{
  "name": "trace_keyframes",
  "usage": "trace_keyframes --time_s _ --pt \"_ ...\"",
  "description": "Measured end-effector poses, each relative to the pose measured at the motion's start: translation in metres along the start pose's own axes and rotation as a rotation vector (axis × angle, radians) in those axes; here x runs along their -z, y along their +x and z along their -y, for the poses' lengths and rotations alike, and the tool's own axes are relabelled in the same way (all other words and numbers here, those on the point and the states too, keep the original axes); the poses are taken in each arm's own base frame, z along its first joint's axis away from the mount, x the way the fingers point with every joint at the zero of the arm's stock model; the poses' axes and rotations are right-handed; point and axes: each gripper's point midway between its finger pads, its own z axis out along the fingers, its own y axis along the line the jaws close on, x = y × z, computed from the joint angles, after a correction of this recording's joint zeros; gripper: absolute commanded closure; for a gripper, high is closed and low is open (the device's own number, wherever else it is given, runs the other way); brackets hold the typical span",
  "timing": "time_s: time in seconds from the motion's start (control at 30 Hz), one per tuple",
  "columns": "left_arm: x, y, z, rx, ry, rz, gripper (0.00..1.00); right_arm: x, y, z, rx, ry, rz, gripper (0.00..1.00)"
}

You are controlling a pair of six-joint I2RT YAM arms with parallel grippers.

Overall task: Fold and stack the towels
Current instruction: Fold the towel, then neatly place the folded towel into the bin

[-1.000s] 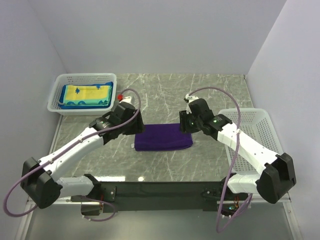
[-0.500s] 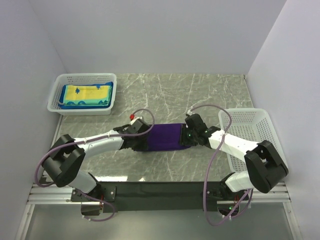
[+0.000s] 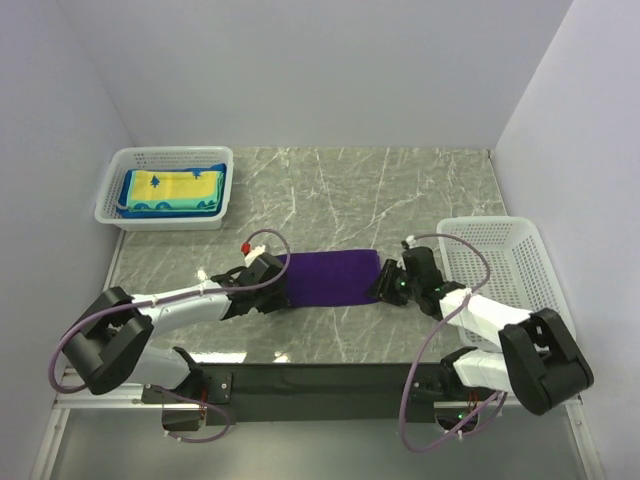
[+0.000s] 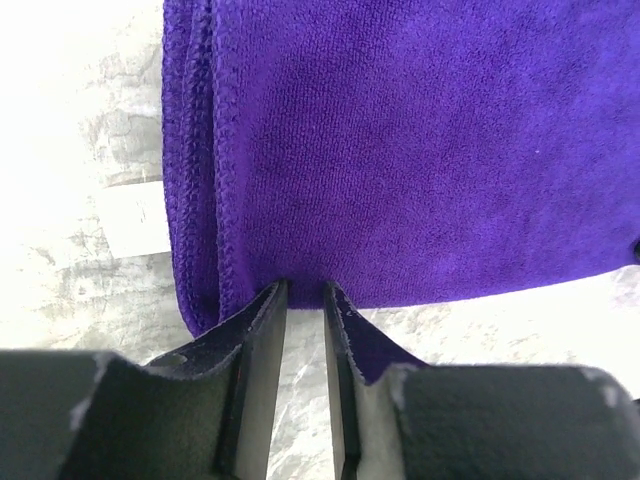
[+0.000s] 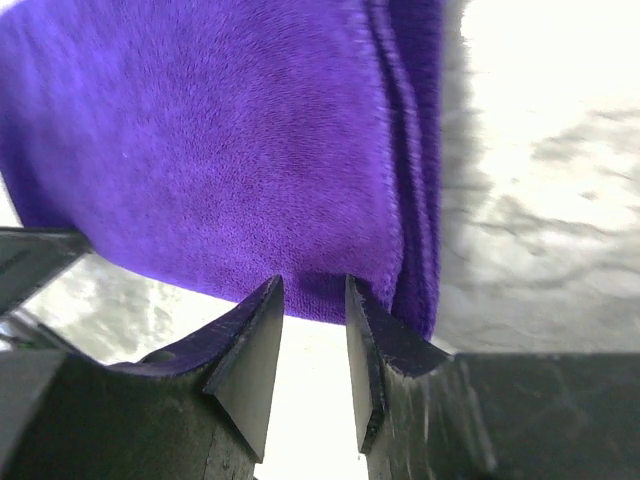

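A folded purple towel (image 3: 330, 277) lies flat on the marble table between my two arms. My left gripper (image 3: 280, 293) sits low at its near left corner. In the left wrist view the left gripper (image 4: 300, 290) has only a narrow gap, its tips resting on the towel (image 4: 400, 150) at the near edge. My right gripper (image 3: 379, 290) is at the near right corner. There the right gripper (image 5: 313, 285) is open, its tips at the edge of the towel (image 5: 220, 140) beside the stacked folds. A yellow and blue stack of towels (image 3: 170, 188) lies in the far left basket.
A white mesh basket (image 3: 165, 158) stands at the back left with the folded towels inside. Another white mesh basket (image 3: 520, 250) stands at the right edge, nothing showing in it. Both forearms stretch low over the table's near part.
Both grippers have come down from above the towel's ends to its near corners, close to the table. The jaws of both have narrowed, the left more than the right.
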Motion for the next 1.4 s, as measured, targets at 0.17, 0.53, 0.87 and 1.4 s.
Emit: trace_keyframes --time_s 0.17,0.53,0.87,1.4 --pt "0.003 -0.001 0.002 0.029 0.016 0.008 0.59 0.010 -0.007 0.008 -0.052 -0.014 0.060 0.60" --pt "0.042 -0.025 0.028 0.032 0.065 0.049 0.43 0.034 -0.065 -0.041 0.015 -0.107 0.196 0.61" --pt "0.049 -0.045 0.031 0.036 0.064 0.127 0.46 -0.011 -0.104 -0.044 -0.045 -0.050 0.221 0.65" --pt "0.020 -0.024 -0.031 0.134 -0.042 0.086 0.44 -0.051 -0.100 -0.003 -0.101 0.110 0.182 0.63"
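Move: Low over the towel's near edge, the left hand has the folded purple towel's near-left corner about 4 cm to its left and 1 cm back; the white tag sticks out some 6 cm left and 3 cm ahead. For the right hand, also down on the near edge, the far-right corner is roughly 12 cm ahead and 2 cm right, the near-right corner 3 cm right and 1 cm back, and the empty basket about 30 cm right, 3 cm ahead. Hopping from the near edge to the far-right corner, the right hand first slips a centimetre or two right, rises about 9 cm, arcs forward and sets its fingertips down there, then creeps on forward, opening unchanged, turning slightly clockwise. The left hand spreads its fingers, lifts off some 8 cm, then comes down again about 4 cm farther left, fingers wide over the near-left corner. ##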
